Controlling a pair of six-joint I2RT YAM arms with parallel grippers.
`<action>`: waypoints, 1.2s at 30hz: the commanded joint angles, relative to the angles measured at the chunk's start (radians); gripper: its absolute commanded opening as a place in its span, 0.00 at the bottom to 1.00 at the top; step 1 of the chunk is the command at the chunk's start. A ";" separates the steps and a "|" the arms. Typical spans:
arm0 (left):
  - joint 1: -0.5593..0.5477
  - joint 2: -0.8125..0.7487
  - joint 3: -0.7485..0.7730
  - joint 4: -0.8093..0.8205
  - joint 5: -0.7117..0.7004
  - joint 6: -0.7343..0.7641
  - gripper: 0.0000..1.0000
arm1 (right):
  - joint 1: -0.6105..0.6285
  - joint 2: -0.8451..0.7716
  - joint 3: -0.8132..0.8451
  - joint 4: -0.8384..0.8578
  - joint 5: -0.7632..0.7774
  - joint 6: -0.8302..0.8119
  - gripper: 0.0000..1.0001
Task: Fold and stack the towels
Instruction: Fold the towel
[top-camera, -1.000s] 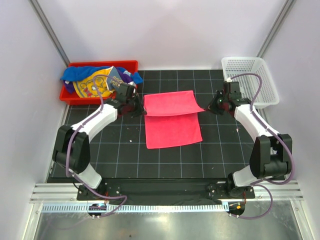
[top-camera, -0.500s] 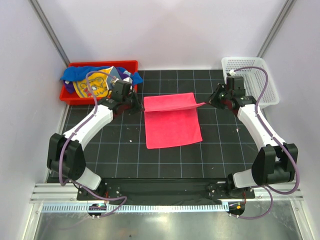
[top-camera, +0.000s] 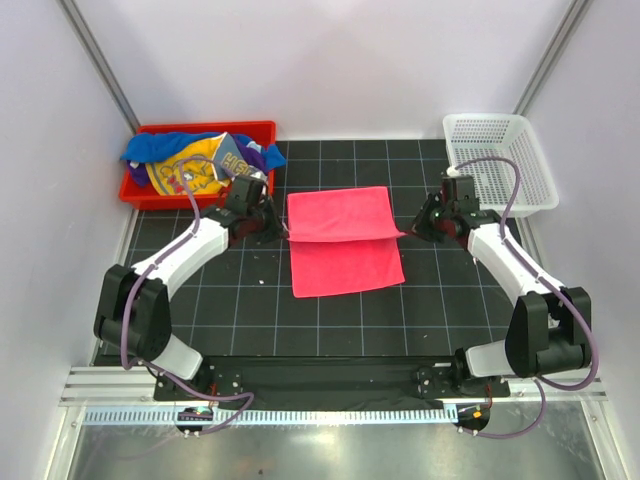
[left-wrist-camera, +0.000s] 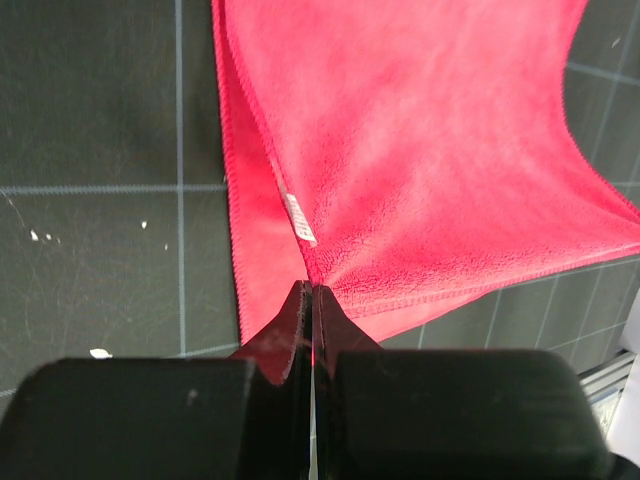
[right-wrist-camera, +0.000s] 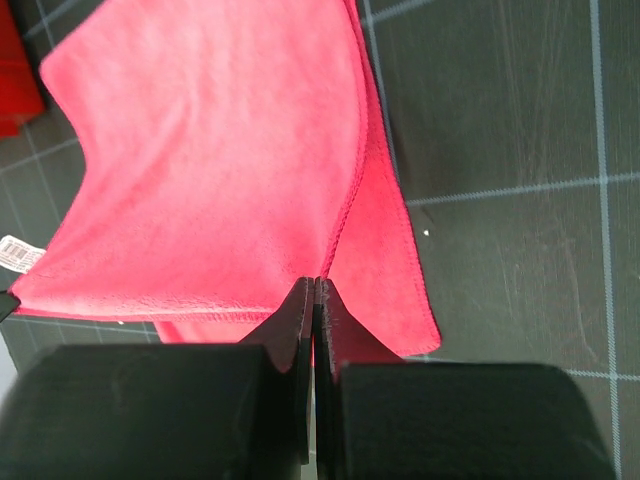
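Observation:
A hot pink towel (top-camera: 343, 240) lies mid-mat, its far half lifted and carried over the near half. My left gripper (top-camera: 283, 233) is shut on the lifted left corner (left-wrist-camera: 312, 272); a white label (left-wrist-camera: 298, 216) shows beside that corner. My right gripper (top-camera: 410, 229) is shut on the right corner (right-wrist-camera: 320, 270). The lifted edge (top-camera: 345, 238) stretches between both grippers, about halfway down the towel. More towels, bright blue (top-camera: 160, 147), yellow-orange (top-camera: 190, 170) and purple (top-camera: 262, 152), lie heaped in the red bin (top-camera: 250, 129).
A white mesh basket (top-camera: 505, 160) stands at the back right, behind my right arm. The red bin sits at the back left, close to my left arm. The black gridded mat (top-camera: 330, 320) runs to a metal rail (top-camera: 330, 382) at the near edge.
Both grippers have drawn the towel's lifted far edge toward the near side, so the fold now covers more of the lower layer. Both stayed shut.

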 joint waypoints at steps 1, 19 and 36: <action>-0.014 -0.027 -0.041 0.063 0.035 -0.012 0.00 | 0.009 -0.042 -0.055 0.050 0.012 0.001 0.01; -0.128 0.013 -0.217 0.162 0.011 -0.068 0.00 | 0.012 -0.016 -0.256 0.112 0.024 -0.007 0.01; -0.125 -0.083 -0.161 0.041 -0.062 -0.026 0.00 | 0.014 -0.125 -0.141 -0.027 0.061 -0.017 0.01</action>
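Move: Behind and below the held towel edge lies the lower layer. Its near left corner is about 13 cm back, 1 cm right and 11 cm below the left hand; its near right corner is some 10 cm straight back and 11 cm below the right hand. The towel's far edge is roughly 10 cm ahead and 12 cm right of the left hand, the red bin 16 cm ahead and 18 cm left of it. The white basket stands 15 cm ahead and 20 cm right of the right hand. Drawing the pinched towel edge back and down towards the lower layer's near edge, both hands travel together, about 6 cm back, the left sinking 7 cm and easing slightly right, the right sinking 8 cm. Fingers tip steeper by up to 10 degrees, then both hands rise again, the right by about 4 cm, the left by 2, grips still shut. ##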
